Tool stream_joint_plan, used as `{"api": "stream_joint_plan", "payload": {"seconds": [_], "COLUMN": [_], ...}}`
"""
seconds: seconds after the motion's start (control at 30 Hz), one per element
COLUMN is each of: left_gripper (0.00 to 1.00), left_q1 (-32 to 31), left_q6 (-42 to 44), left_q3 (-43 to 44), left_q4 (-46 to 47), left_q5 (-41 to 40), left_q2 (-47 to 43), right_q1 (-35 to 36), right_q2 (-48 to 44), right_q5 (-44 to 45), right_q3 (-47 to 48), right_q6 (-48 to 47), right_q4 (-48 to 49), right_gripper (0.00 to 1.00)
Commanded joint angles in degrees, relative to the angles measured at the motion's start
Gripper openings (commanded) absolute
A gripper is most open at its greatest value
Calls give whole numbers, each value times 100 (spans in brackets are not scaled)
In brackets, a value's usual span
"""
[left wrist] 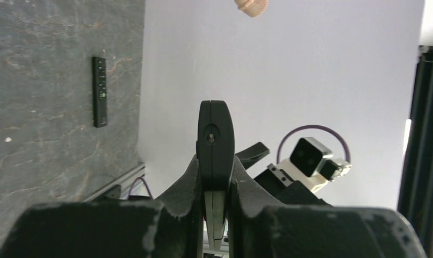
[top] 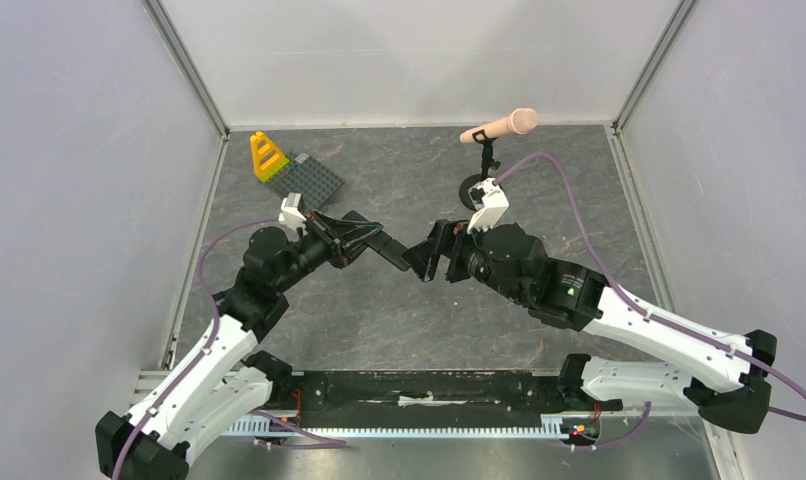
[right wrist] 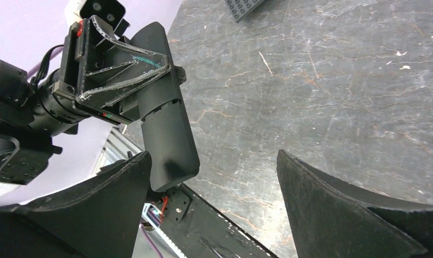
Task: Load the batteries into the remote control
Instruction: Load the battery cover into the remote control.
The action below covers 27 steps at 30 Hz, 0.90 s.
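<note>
My left gripper is shut on the remote control, a plain black bar, and holds it in the air above the table's middle. In the left wrist view the remote stands edge-on between the fingers. In the right wrist view its matt side shows, with a cover seam near the left gripper. My right gripper is open and empty. The remote's free end lies just by its left finger. In the top view the right gripper faces the remote's tip. No batteries are in view.
A second black remote with buttons lies flat on the table. A yellow brick piece stands on a grey baseplate at the back left. A peach microphone-like object on a stand is at the back right.
</note>
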Motion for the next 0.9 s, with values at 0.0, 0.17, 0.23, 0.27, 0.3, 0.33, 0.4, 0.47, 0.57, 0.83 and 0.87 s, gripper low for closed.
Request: {"api": "stream_joint_plan", "payload": {"seconds": [0.0,0.17,0.23,0.27,0.3,0.33,0.4,0.47,0.57,0.83,0.87], "left_gripper": [2,2,2,2,2,2,2,2,2,2,2], "left_q1": [-2,-2,-2,-2,-2,-2,-2,-3,-3,-2,-2], "left_q6": [-657,-704,-735,-758,-775,-800,-858,-949,-1003,-1109,-1132], "left_q3": [-26,8,2,4,3,-8,-11,-37,-44,-47,-52], "left_q4": [601,614,636,647,682,715,787,871,973,1289,1352], "left_q5": [-11,9,7,6,13,26,32,26,28,54,78], "left_q2": [-165,-235,-251,-264,-264,-268,-275,-299,-337,-386,-375], "right_q1": [1,1,0,-2,1,-1,1,-4,0,1,1], "right_q2": [25,80,121,162,187,199,215,239,233,247,257], "right_q5": [-109,-103,-146,-206,-249,-295,-382,-444,-473,-732,-785], "right_q3": [-103,-246,-289,-311,-351,-389,-525,-642,-782,-1161,-1221], "right_q6": [334,657,833,923,1003,1098,1248,1382,1531,2002,2070], "right_q4": [646,972,1050,1079,1121,1157,1297,1404,1488,1887,1922], "right_gripper": [89,88,87,86,85,84,80,75,66,54,53]}}
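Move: The battery cover lies on the back of the remote control, on the half towards my right hand: about 6 cm to my right hand's left, 1 cm ahead and roughly level with it. The remote's middle is some 10 cm to the left and 3 cm ahead. The round stand base is on the table, roughly 27 cm ahead, 12 cm right and 25 cm below. From my left hand, the cover is about 4 cm right and 4 cm back. I carry my right hand about 4 cm left at nearly the same height, rolling it some 20 degrees so its left side rises and tipping it down a little. Its wide-open fingers pass around the remote's free, cover-side end and close partway. My left hand keeps its pinch on the remote and lifts it a scant 2 cm. ##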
